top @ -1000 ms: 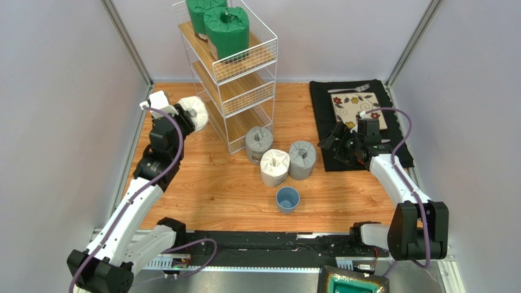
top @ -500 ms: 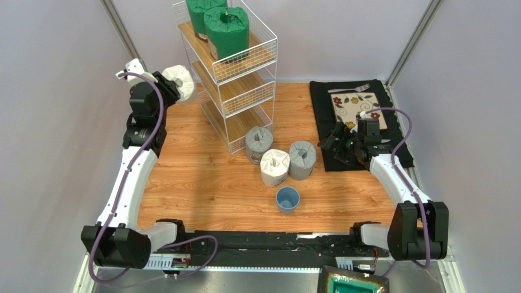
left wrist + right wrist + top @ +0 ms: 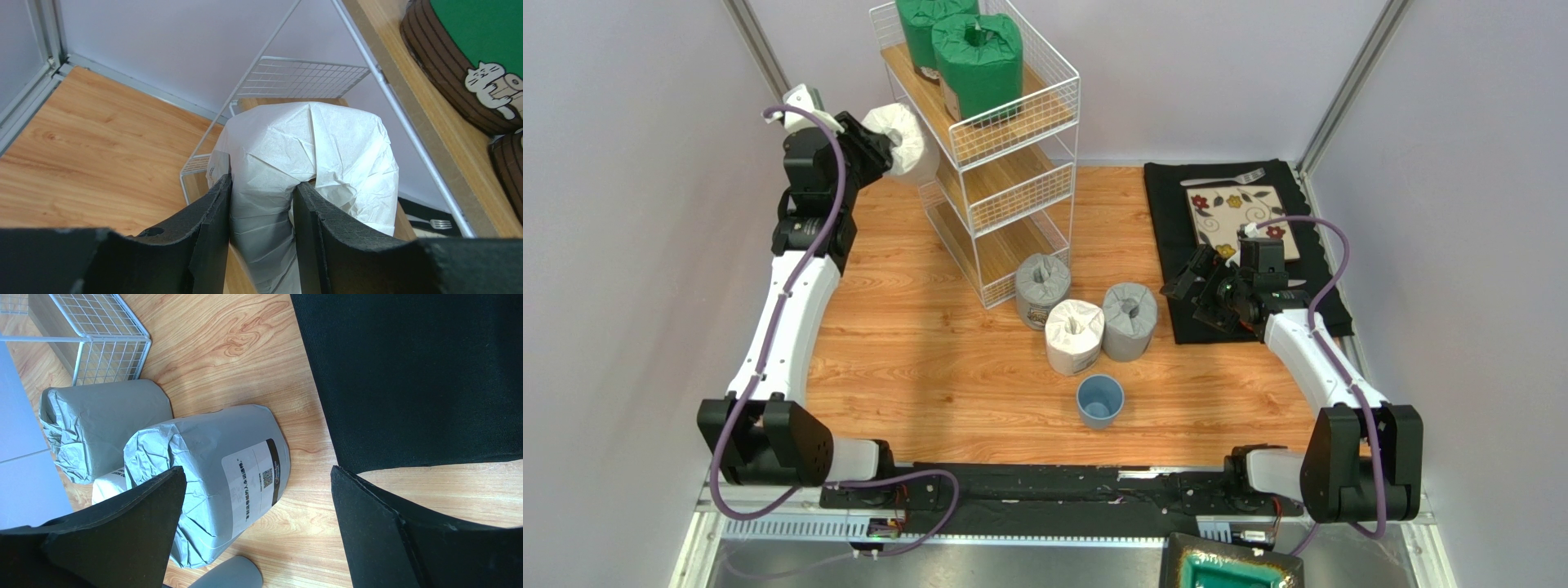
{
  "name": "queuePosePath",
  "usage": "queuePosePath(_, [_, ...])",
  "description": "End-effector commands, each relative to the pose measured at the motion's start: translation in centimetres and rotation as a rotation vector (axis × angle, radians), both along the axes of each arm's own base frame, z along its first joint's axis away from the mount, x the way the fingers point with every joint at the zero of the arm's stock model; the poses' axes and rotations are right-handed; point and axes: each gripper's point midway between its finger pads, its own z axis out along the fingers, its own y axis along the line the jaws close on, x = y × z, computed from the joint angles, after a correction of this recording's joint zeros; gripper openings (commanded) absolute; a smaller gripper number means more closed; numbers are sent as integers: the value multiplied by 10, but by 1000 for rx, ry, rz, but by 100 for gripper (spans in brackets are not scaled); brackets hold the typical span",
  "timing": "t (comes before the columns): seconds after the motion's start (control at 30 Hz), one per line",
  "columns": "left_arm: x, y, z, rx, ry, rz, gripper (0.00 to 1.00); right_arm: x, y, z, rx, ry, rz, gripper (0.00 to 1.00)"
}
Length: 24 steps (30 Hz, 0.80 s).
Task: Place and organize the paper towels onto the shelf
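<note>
My left gripper (image 3: 879, 135) is shut on a white paper towel roll (image 3: 901, 132), held in the air against the left side of the white wire shelf (image 3: 1064, 98), just under its top tier. The left wrist view has both pads pinching the roll's wrapper (image 3: 307, 141) beside the shelf plank (image 3: 393, 79). Two green rolls (image 3: 977, 61) (image 3: 922, 25) stand on the top tier. On the table sit two grey rolls (image 3: 1042, 288) (image 3: 1129, 319) and one white roll (image 3: 1074, 335). My right gripper (image 3: 1195, 284) is open and holds nothing, right of the grey roll (image 3: 209, 471).
A small blue cup (image 3: 1100, 399) stands in front of the loose rolls. A black mat (image 3: 1173, 208) with a floral plate (image 3: 1234, 221) and a fork (image 3: 1228, 179) lies at the right. The shelf's two lower tiers hold nothing.
My left arm has stretched out and carried the white roll up and back to the shelf's left side. The right arm has not moved.
</note>
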Motion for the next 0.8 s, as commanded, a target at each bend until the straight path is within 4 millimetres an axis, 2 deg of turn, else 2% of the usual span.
queuePosePath(0.0, [9,-5,53,-29,-142,-34,46,9,-3,13,-11,-46,-5,91])
queuePosePath(0.23, [25,-7,55,-29,-128,-50,46,8,-5,13,-18,-43,-9,91])
queuePosePath(0.5, [42,-15,40,-49,-93,-87,46,7,-7,10,-23,-36,-15,91])
queuePosePath(0.77, [57,-25,48,-82,-97,-140,46,6,-8,8,-26,-32,-17,91])
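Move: The left hand, with the white paper towel already in its grip, is outside the rack's open left side; the middle shelf's centre lies about 11 cm ahead, 13 cm to its right and 15 cm below. The nearer green towel on the top shelf stands roughly 11 cm ahead, 12 cm right and 6 cm above; the farther one is some 20 cm ahead, 7 cm right, equally high. From the right hand, the middle shelf is about 23 cm ahead, 30 cm left and 10 cm higher. The left hand, fingers keeping their grip on the white towel's wrapping, carries it forward about 5 cm and edges it nearly 2 cm to the right, bringing it in beneath the top shelf's left edge towards the middle shelf. On the way it lifts about 1 cm, dips slightly below its starting height and ends level with it, while the wrist turns some 5 degrees clockwise. ##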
